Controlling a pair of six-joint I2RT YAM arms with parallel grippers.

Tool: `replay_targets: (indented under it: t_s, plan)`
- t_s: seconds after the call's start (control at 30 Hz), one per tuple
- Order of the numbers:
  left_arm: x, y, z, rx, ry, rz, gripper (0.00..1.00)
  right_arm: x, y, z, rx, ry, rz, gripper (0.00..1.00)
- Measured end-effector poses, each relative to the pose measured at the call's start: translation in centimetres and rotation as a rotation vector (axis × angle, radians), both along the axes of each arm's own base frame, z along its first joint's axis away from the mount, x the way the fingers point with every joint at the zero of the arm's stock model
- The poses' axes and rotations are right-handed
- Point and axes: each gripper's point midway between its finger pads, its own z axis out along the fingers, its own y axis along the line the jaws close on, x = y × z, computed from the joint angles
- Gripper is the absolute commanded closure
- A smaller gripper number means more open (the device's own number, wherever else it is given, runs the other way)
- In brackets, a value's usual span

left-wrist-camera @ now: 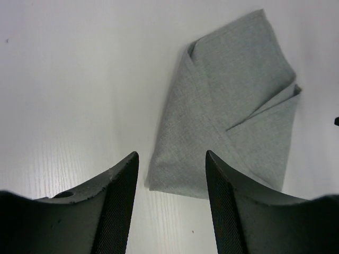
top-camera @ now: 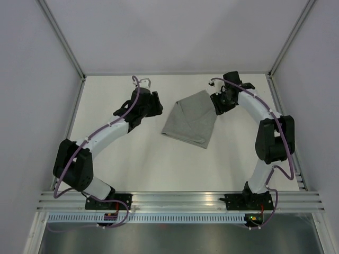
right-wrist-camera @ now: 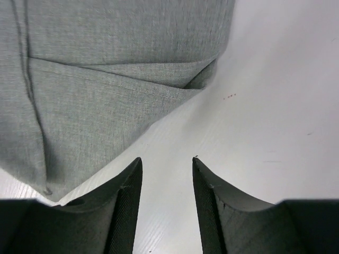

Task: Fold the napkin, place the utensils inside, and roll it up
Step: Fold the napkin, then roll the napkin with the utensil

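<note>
The grey napkin (top-camera: 192, 120) lies folded into a rough wedge at the middle of the white table, with overlapping flaps on top. My left gripper (top-camera: 158, 106) is open and empty just left of the napkin's far part. In the left wrist view the napkin (left-wrist-camera: 233, 100) lies ahead, its near corner showing between the gripper (left-wrist-camera: 172, 154) fingertips. My right gripper (top-camera: 217, 105) is open and empty at the napkin's far right corner. In the right wrist view the napkin (right-wrist-camera: 106, 79) fills the upper left, beside the gripper (right-wrist-camera: 167, 160), not between its jaws. No utensils are in view.
White walls and aluminium frame posts (top-camera: 68, 50) enclose the table on three sides. A metal rail (top-camera: 175, 200) carrying both arm bases runs along the near edge. Bare table surface (top-camera: 175, 164) lies between the napkin and the rail.
</note>
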Motion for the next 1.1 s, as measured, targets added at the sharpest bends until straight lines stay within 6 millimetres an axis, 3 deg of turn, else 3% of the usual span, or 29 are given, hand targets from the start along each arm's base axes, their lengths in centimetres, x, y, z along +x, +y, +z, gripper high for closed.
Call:
replay_targets:
  t_s: [0.13, 0.23, 0.4, 0.5, 0.6, 0.77, 1.1]
  plan:
    - [-1.4, 0.3, 4.3, -0.041, -0.069, -0.025, 0.41, 0.1, 1.6, 4.1, -0.005, -0.133, 0.093, 0.49]
    - [-2.6, 0.8, 7.1, -0.068, -0.116, -0.036, 0.41, -1.1, 5.4, 5.0, -0.016, -0.186, 0.226, 0.46]
    - [-4.9, 1.8, 11.2, -0.103, -0.188, -0.055, 0.40, -5.9, 12.5, 2.5, -0.042, -0.174, 0.504, 0.36]
    - [-5.9, 2.4, 12.7, -0.112, -0.217, -0.059, 0.40, -8.7, 14.8, 0.4, -0.066, -0.151, 0.622, 0.33]
    - [-6.9, 3.0, 13.8, -0.116, -0.236, -0.061, 0.40, -9.7, 15.8, -0.8, -0.087, -0.151, 0.674, 0.32]
    - [-8.0, 3.7, 14.6, -0.116, -0.249, -0.064, 0.40, -9.6, 16.7, -2.8, -0.110, -0.160, 0.702, 0.30]
    - [-8.6, 4.0, 14.8, -0.107, -0.251, -0.068, 0.40, -9.9, 17.4, -5.8, -0.156, -0.162, 0.734, 0.29]
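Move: The stretch of the napkin's near edge that the right hand goes for lies about 17 cm to its left, 10 cm back and 8 cm below. The near-right corner is some 12 cm back and 8 cm left, the near-left corner about 6 cm back and 26 cm left, and the fold pocket on the right side almost beneath, 1 cm ahead and 2 cm left. From the left hand that edge lies roughly 12 cm right, 7 cm back and 15 cm below. No touch can be made out as the empty right hand hops up about 5 cm, swings left over the napkin and back, then sinks over its near edge. It travels some 17 cm left and 10 cm back, turning about 40 degrees counter-clockwise and opening its fingers wider. The left hand, also empty, rises about 15 cm and backs off 9 cm, drifting left and tipping up, then waits. ##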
